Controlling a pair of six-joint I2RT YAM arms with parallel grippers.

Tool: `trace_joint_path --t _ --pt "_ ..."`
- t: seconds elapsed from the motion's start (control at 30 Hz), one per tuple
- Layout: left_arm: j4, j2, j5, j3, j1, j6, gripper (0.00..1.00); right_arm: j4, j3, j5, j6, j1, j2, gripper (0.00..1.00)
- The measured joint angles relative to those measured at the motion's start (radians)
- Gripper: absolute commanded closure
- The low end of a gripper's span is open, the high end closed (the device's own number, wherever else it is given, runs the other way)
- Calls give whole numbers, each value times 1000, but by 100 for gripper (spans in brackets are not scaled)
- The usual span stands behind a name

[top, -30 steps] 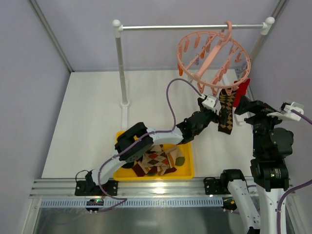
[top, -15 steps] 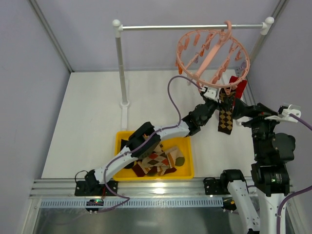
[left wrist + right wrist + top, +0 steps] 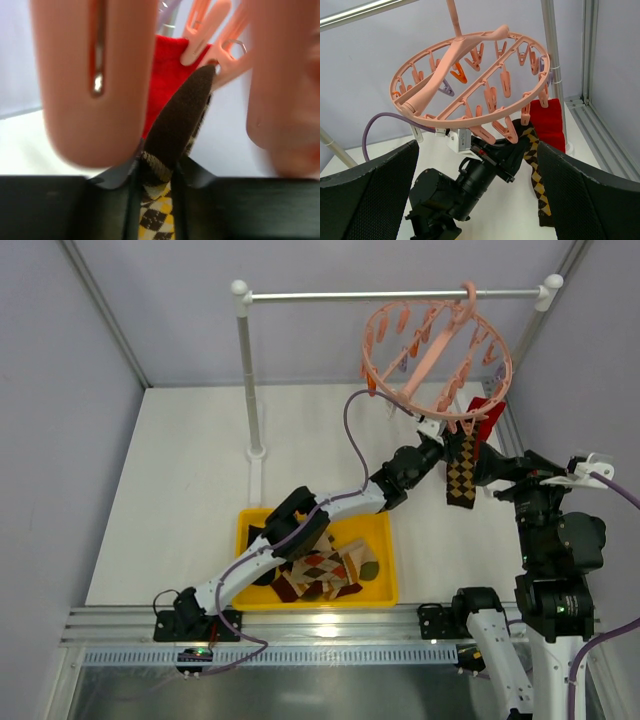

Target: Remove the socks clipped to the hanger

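The salmon-pink ring hanger (image 3: 437, 345) (image 3: 455, 52) hangs by its hook from the rail. Two socks are clipped to its near right side. The argyle sock (image 3: 462, 475) (image 3: 540, 175) (image 3: 156, 220) hangs from a pink clip, with the red sock (image 3: 487, 418) (image 3: 549, 122) (image 3: 167, 75) just behind it. My left gripper (image 3: 447, 448) (image 3: 156, 200) (image 3: 517, 150) is shut on the argyle sock's brown cuff, right under its clip. To the right of the socks, my right gripper (image 3: 492, 468) (image 3: 477, 150) stands open and holds nothing.
A yellow bin (image 3: 245, 530) at the near middle holds several loose socks (image 3: 320, 570). The white-and-metal rail stand (image 3: 245, 370) rises at the back, its post left of centre. Aluminium frame posts run along both sides.
My left gripper moved across to the top of the argyle sock and shut on its cuff. The hanger swung slightly. The right arm barely moved.
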Motion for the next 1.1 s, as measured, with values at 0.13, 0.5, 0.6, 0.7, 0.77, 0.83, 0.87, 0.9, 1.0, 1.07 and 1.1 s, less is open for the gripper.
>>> trace_joint_path --t 0.13,0.5,0.6,0.7,0.77,0.83,0.87,0.9,1.0,1.07,1.1 --pt "1 4 31 3 0 1 100 -1 -4 -3 -2 0 0 0" --pt "79 -230 39 -438 0 13 100 0 5 -22 -28 0 58 0" --pt "80 -345 42 -549 1 26 100 2 5 -58 -27 0 114 0" --pt "83 -460 46 -639 3 37 100 -2 11 -97 -27 0 163 0" --pt "88 -530 46 -698 5 39 100 -3 14 -120 -27 0 177 0" --pt "93 -591 45 -757 5 39 100 -3 18 -147 -26 0 177 0" --pt "93 -619 45 -786 5 39 100 -2 19 -162 -23 0 177 0" --pt "93 -643 45 -813 5 39 100 1 19 -174 -19 0 173 0" --pt "91 -701 46 -881 5 38 100 14 19 -205 -7 0 166 0" --pt "84 -727 49 -912 5 37 100 19 19 -227 5 0 172 0" --pt "77 -738 55 -924 5 34 100 22 19 -238 11 0 178 0"
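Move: The left hand has the brown cuff of the checkered sock right between its closing fingers, about 1 cm ahead; the clip holding it is 3 cm ahead, 4 right and 5 higher, the red sock 8 ahead and 9 right at its height, the yellow bin 22 back, 31 left and 20 below. From the right hand that clip lies roughly 23 cm ahead, 6 right and 14 below. The left fingers finish shutting on the checkered sock's cuff and, gripping it just below its clip, pull back and dip about 3 cm, then sweep some 12 cm left and 8 back in all, rising to end 6 cm above the start. Meanwhile the open right hand comes in towards that clip, about 4 cm forward and 4 left, sinking a little, tipping down and turning some 15 degrees counter-clockwise, touching nothing yet. ##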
